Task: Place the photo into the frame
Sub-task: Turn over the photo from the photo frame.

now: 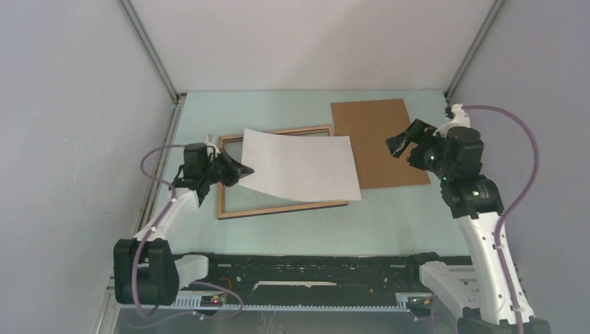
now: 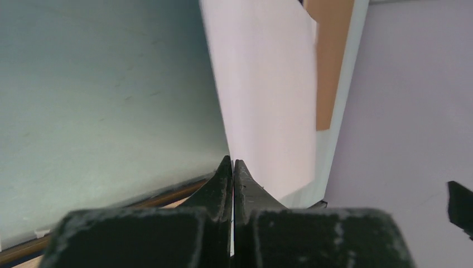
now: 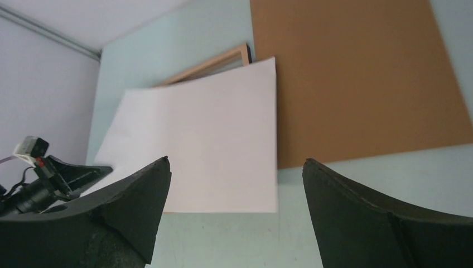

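Note:
The photo [image 1: 299, 167] lies white back up across the frame [image 1: 278, 207], whose thin wood-brown rails show around its left, far and near edges. My left gripper [image 1: 245, 170] is shut on the photo's left edge and holds that side slightly raised. In the left wrist view the closed gripper [image 2: 233, 163] pinches the white sheet [image 2: 268, 84] above a brown rail [image 2: 167, 195]. My right gripper [image 1: 400, 142] hovers open over the right side, holding nothing. From the right wrist its open gripper [image 3: 235, 160] looks onto the photo [image 3: 206, 145] and a frame corner [image 3: 223, 58].
A plain brown backing board [image 1: 379, 142] lies flat to the right of the frame, its left edge under the photo's right side; it fills the upper right of the right wrist view [image 3: 357, 78]. Grey walls enclose the pale green table [image 1: 306, 226].

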Motion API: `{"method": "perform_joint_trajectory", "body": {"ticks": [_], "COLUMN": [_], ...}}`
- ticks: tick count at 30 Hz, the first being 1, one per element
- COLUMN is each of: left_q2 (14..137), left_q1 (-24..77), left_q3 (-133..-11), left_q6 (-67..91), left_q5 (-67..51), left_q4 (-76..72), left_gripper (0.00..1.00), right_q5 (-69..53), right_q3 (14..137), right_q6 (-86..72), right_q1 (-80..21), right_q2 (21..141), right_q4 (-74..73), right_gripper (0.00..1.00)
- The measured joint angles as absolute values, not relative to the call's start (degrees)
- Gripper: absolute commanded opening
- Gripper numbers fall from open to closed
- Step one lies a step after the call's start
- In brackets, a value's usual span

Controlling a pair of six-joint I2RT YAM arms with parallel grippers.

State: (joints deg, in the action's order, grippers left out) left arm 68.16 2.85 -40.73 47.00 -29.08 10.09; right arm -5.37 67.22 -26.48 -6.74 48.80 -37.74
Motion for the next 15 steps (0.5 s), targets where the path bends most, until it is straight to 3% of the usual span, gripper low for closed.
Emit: {"method": "perform_joint_trajectory", "body": {"ticks": [5, 15], "left_q2": [63.13, 58.35], "left_q1": [-3.22, -7.42], "left_q3": [-33.41, -30.13], "left_q6": [46.46, 42.15], "left_q5": [-28.99, -25.41], "left_q4": [7.31, 5.10], "left_gripper": [0.00, 0.00], "right_q5": [-9.89, -18.96], "right_q3": [59.00, 49.76], "right_q6": [-27.38, -28.80], "right_q1": [-7.25, -10.96], "right_q2": [52.29, 66.08], "right_q4": [-34.15, -20.40], "right_gripper": [0.95, 0.95]}}
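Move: My left hand, gripping the photo's left edge, has the frame's middle about 8 cm ahead, 7 to its right and 14 below; the photo's middle lies 5 cm ahead, 14 right and 7 lower. From my empty right hand the photo's middle is roughly 9 cm ahead, 26 left and 26 below, the frame's 12 ahead, 33 left and 32 below, and the brown board's 23 ahead, straight in line, 32 below. I drop my open right hand about 15 cm, swinging it some 7 cm left and a little forward towards the photo's free right side, tipping and turning its fingers down and counter-clockwise; it touches nothing yet. My left hand keeps its pinch and draws the photo about 6.5 cm left across the frame, turning slightly counter-clockwise. ##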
